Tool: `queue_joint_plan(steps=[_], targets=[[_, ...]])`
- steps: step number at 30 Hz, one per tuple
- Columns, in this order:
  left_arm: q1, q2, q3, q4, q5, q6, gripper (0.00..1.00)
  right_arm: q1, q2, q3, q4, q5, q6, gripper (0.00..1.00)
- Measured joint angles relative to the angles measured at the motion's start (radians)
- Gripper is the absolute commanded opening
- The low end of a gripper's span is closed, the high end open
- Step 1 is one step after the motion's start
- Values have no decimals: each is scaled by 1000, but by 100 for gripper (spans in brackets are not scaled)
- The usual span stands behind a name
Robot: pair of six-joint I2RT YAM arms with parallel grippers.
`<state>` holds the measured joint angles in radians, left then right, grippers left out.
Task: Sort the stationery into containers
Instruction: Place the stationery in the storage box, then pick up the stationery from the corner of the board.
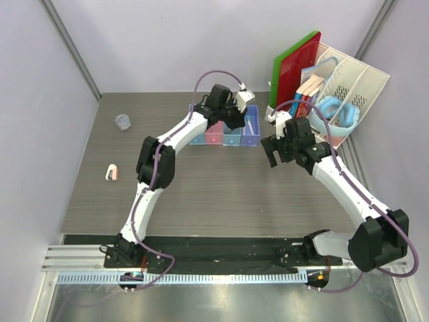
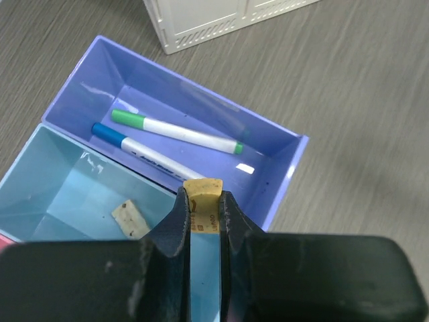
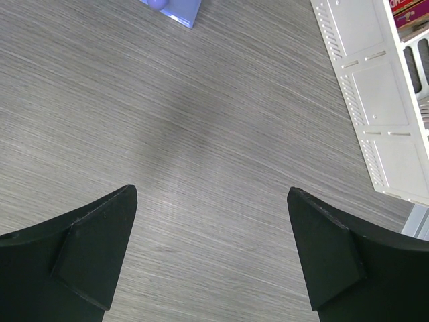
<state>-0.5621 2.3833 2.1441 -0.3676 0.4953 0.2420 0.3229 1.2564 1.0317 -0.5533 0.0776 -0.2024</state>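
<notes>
My left gripper [image 2: 202, 202] is shut on a tiny yellow piece [image 2: 203, 187] and holds it over the light blue tray [image 2: 47, 201], close to the wall it shares with the lavender tray [image 2: 285, 171]. The lavender tray holds a white pen with a green tip [image 2: 177, 132] and a blue-tipped white marker [image 2: 144, 151]. A whitish eraser block [image 2: 129, 219] lies in the light blue tray. My right gripper [image 3: 211, 228] is open and empty over bare table, to the right of the tray row [image 1: 224, 137]. A pinkish-white roll [image 1: 112, 172] and a small bluish cylinder [image 1: 123, 121] lie far left.
The white slotted file rack [image 1: 348, 87] with books and light-blue headphones [image 1: 335, 111] stands at the back right, just beyond the lavender tray; its base shows in the right wrist view [image 3: 375, 100]. Red and green boards [image 1: 295, 64] stand at its left end.
</notes>
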Motion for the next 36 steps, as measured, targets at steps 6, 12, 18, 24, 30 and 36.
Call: queue_joint_plan(steps=[6, 12, 18, 24, 30, 36], targets=[[-15, 30, 4, 37, -105, 0, 0, -6, -42, -5, 0, -16, -9, 100], [-6, 30, -50, 76, -191, 1, 0, -11, -61, -6, 0, -29, -9, 100], [1, 30, -84, 87, -207, -3, 0, -12, -61, -7, 0, -37, -9, 100], [2, 30, -92, 92, -246, 1, 64, -12, -61, -8, 0, -43, -8, 100], [5, 1, -114, 129, -288, 6, 90, -13, -61, -8, 0, -46, -8, 100], [23, -38, -85, 77, -363, 3, 92, -13, -61, -8, 0, -47, -9, 100]])
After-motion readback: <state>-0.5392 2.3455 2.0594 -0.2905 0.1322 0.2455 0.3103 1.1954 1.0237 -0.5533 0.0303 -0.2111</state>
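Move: My left hand already holds the small yellow block. The middle of the light-blue compartment beside the purple one lies about 3 cm ahead, 4 cm to my left and some 9 cm below, with the white eraser there roughly 3 cm ahead and 5 cm left. The purple compartment's middle is around 3 cm ahead and 3 cm right, the pink one's 3 cm ahead and 10 cm left. From my right hand, the light-blue compartment is roughly 12 cm ahead, 17 cm left. I bring my left hand about 5 cm down into the light-blue compartment, easing some 3 cm forward and 3 cm left, turning slightly counter-clockwise. There I spread the fingers wide and let go of the yellow block beside the white eraser, then lift back up about 4 cm, still drifting forward and left. ##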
